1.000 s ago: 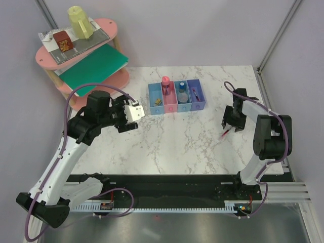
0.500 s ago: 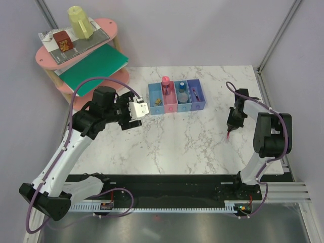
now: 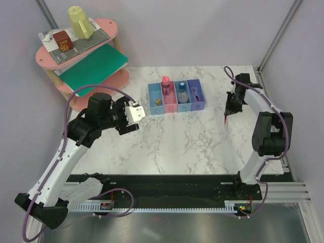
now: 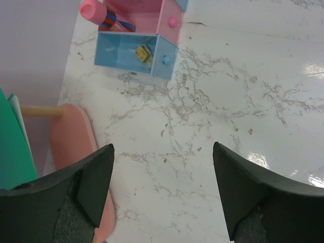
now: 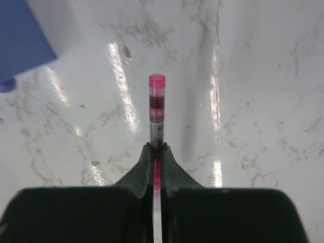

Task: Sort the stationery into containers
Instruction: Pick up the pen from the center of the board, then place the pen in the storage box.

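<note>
The containers (image 3: 176, 97) are a row of four small bins at the table's far middle. A tan block (image 3: 158, 102) lies in the left light blue bin (image 4: 132, 53), where the left wrist view shows the block (image 4: 143, 53) too. A pink-capped tube (image 3: 165, 81) stands in the pink bin, a blue-capped bottle (image 3: 181, 86) in the third, and a thin red tube (image 3: 195, 94) in the purple-blue one. My right gripper (image 3: 231, 107) hangs right of the row, shut on a second red tube (image 5: 157, 109) that sticks out past the right gripper (image 5: 157, 149) over the marble. My left gripper (image 3: 135, 114) is open and holds nothing, with bare marble under the left gripper (image 4: 162, 147).
A pink two-tier shelf (image 3: 109, 28) stands at the back left, carrying a yellow cup (image 3: 79, 21), a brown box (image 3: 63, 40) and a green board (image 3: 93, 66). Its pink foot (image 4: 76, 142) lies just beside my left finger. Grey walls close in both sides.
My right gripper closed on the red tube that lay on the table, lifted it and carried it away from the near edge. The left arm swung slightly right, then back.
</note>
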You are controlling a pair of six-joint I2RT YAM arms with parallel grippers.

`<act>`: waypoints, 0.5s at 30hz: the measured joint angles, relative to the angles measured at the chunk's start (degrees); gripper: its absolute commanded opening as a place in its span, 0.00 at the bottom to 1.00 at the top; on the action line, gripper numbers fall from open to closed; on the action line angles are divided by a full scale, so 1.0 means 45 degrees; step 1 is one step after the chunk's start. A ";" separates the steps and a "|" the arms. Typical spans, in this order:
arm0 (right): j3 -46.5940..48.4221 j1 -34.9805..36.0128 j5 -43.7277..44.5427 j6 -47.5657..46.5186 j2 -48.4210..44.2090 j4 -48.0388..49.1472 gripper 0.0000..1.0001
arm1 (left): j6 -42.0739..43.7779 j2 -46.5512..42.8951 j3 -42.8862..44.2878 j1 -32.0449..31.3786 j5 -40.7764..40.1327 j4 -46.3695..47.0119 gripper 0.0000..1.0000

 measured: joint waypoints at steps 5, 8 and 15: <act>0.2735 0.0559 -0.0233 -0.1141 0.0058 -0.0612 0.00 | -0.1447 0.0019 -0.0957 -0.0019 -0.0850 0.0267 0.88; 0.4818 0.1214 -0.0194 -0.1948 0.0617 -0.0957 0.00 | -0.2390 0.0058 -0.1365 -0.0019 -0.1064 0.0272 0.89; 0.8986 0.2739 0.0364 -0.3327 0.3322 -0.1127 0.00 | -0.3993 0.1404 -0.1030 -0.0019 -0.1540 0.0403 0.89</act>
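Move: My right hand already has the pen pinched and clear of the board. The dark-blue container lies about 9 cm ahead of it and 13 cm to the left, its middle some 3 cm lower. Just left of that container, equally far out, the light-blue container with the jar stands 20 cm to my hand's left, and the pink one 26 cm. From my left hand, the dark-blue container is about 16 cm ahead, 29 cm right and 25 cm below. Keeping the pen pinched in shut fingers, I sweep my right hand forward about 14 cm while climbing some 12 cm and swinging left, carrying the pen up beside the far right part of the dark-blue container; the climb levels off at the end. The wrist tips its fingers outward and turns about 25 degrees counter-clockwise. My left hand, open and empty, sinks over bare board, tipping down and turning counter-clockwise. ##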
